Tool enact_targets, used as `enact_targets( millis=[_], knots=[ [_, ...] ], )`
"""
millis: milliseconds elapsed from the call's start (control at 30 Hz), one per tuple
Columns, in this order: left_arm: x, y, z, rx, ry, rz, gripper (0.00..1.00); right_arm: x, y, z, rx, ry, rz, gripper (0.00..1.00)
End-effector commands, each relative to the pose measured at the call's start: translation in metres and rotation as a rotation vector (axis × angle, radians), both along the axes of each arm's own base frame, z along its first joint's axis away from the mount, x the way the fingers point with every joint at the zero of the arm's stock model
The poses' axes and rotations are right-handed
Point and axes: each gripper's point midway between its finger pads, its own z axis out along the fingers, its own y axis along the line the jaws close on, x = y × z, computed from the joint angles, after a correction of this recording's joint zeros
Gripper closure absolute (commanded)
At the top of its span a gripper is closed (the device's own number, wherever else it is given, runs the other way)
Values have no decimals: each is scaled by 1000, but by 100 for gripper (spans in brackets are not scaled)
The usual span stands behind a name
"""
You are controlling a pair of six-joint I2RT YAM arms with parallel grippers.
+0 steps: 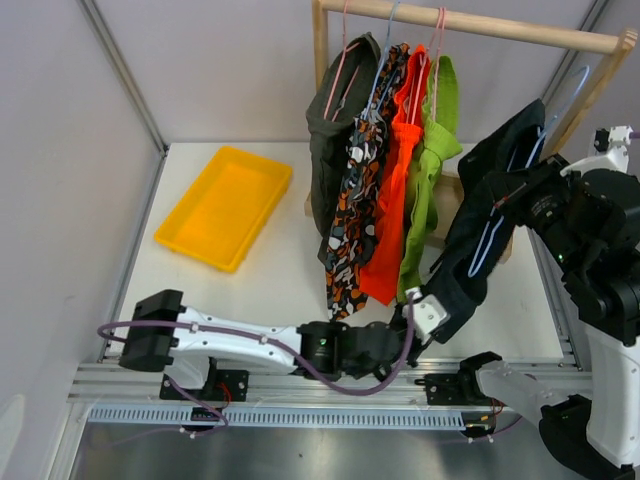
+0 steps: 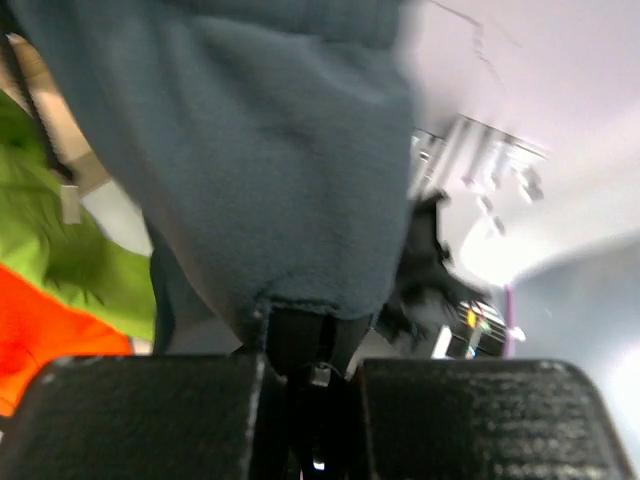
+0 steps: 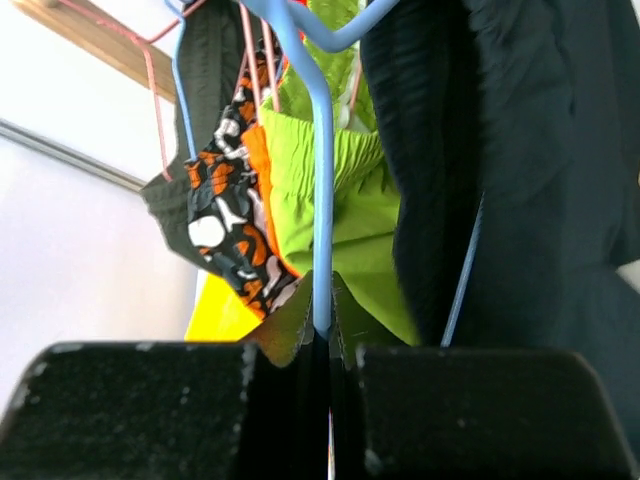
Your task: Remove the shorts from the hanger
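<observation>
The dark navy shorts (image 1: 478, 235) hang on a blue wire hanger (image 1: 487, 246) held away from the rack, to its right. My right gripper (image 1: 512, 192) is shut on that hanger's wire (image 3: 322, 200), with the navy cloth (image 3: 520, 150) just beside it. My left gripper (image 1: 432, 308) reaches in low and is shut on the bottom hem of the navy shorts (image 2: 280, 150). Dark olive (image 1: 335, 120), camouflage (image 1: 355, 210), orange (image 1: 390, 220) and lime green shorts (image 1: 428, 190) still hang on the rack.
The wooden rack rail (image 1: 480, 25) runs across the back, with its post at the right (image 1: 590, 95). A yellow tray (image 1: 225, 205) lies on the table at the left. White walls close the back and the left side.
</observation>
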Motion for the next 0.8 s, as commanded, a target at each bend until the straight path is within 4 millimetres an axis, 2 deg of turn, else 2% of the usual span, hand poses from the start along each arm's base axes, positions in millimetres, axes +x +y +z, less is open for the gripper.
enact_targets(
  millis=[0,67,100,133,167,200,233,267,300,333,400,467,500,533,567,600,633,667,700,733,767],
  knots=[
    [49,-13,30,-2,-13,117,100,-37,13,21,112,-47,115,100],
    [73,-21,60,-52,-16,160,100,-54,25,5,145,11,197,100],
    [86,-24,48,-9,-13,179,100,-68,38,-6,161,70,284,100],
    [108,-26,77,-59,-11,213,100,-77,42,-10,183,90,315,100],
    [120,-26,75,-49,-8,234,100,-84,45,-12,194,104,342,100],
    [138,-24,60,6,-1,266,100,-93,51,-15,203,125,387,100],
    [146,-25,59,13,4,275,100,-98,51,-14,207,125,397,100],
    [152,-25,71,-2,1,282,100,-100,53,-13,210,132,411,100],
    [164,-24,63,20,6,299,100,-105,54,-6,217,122,427,100],
    [167,-24,64,24,14,300,100,-106,57,-2,232,121,442,100],
    [174,-19,53,65,41,317,100,-105,66,8,257,114,491,100],
    [168,-11,46,80,57,312,100,-94,70,13,253,107,491,100],
    [157,-6,29,108,63,291,100,-89,67,15,241,97,473,100],
    [149,5,54,36,63,292,100,-79,63,15,200,82,439,100],
    [138,17,26,87,74,286,100,-62,65,11,176,104,420,100],
    [120,20,31,70,77,260,100,-52,64,9,155,108,400,100],
    [109,33,51,20,85,252,100,-45,61,17,137,85,379,100],
    [99,43,42,48,88,259,100,-33,57,19,114,76,341,100],
    [79,48,36,64,91,229,100,-12,57,15,66,91,317,100],
    [68,54,39,56,101,223,100,-9,52,30,49,47,292,100],
    [47,66,40,59,98,195,100,14,46,26,0,58,242,100]
  ],
)
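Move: The left gripper already pinches the dark shorts' lower edge; the hanger lies about 19 cm ahead of it, 13 cm to its right and 22 cm above. From that hand, the green garment hangs some 22 cm ahead, 1 cm right and 8 cm higher, the orange one about 20 cm ahead, 6 cm left and 8 cm higher. The right gripper already holds the hanger's wire; the shorts' middle is about 3 cm back of it, level sideways, 10 cm below. Keep both grips shut. Swing the left gripper with the shorts forward about 18 cm, rising some 5 cm, then draw it back about 10 cm, sinking and easing left; meanwhile pull the hanger with the right gripper back about 10 cm and left, then send it forward again as the left retreats, turning it some 20 degrees counter-clockwise. ##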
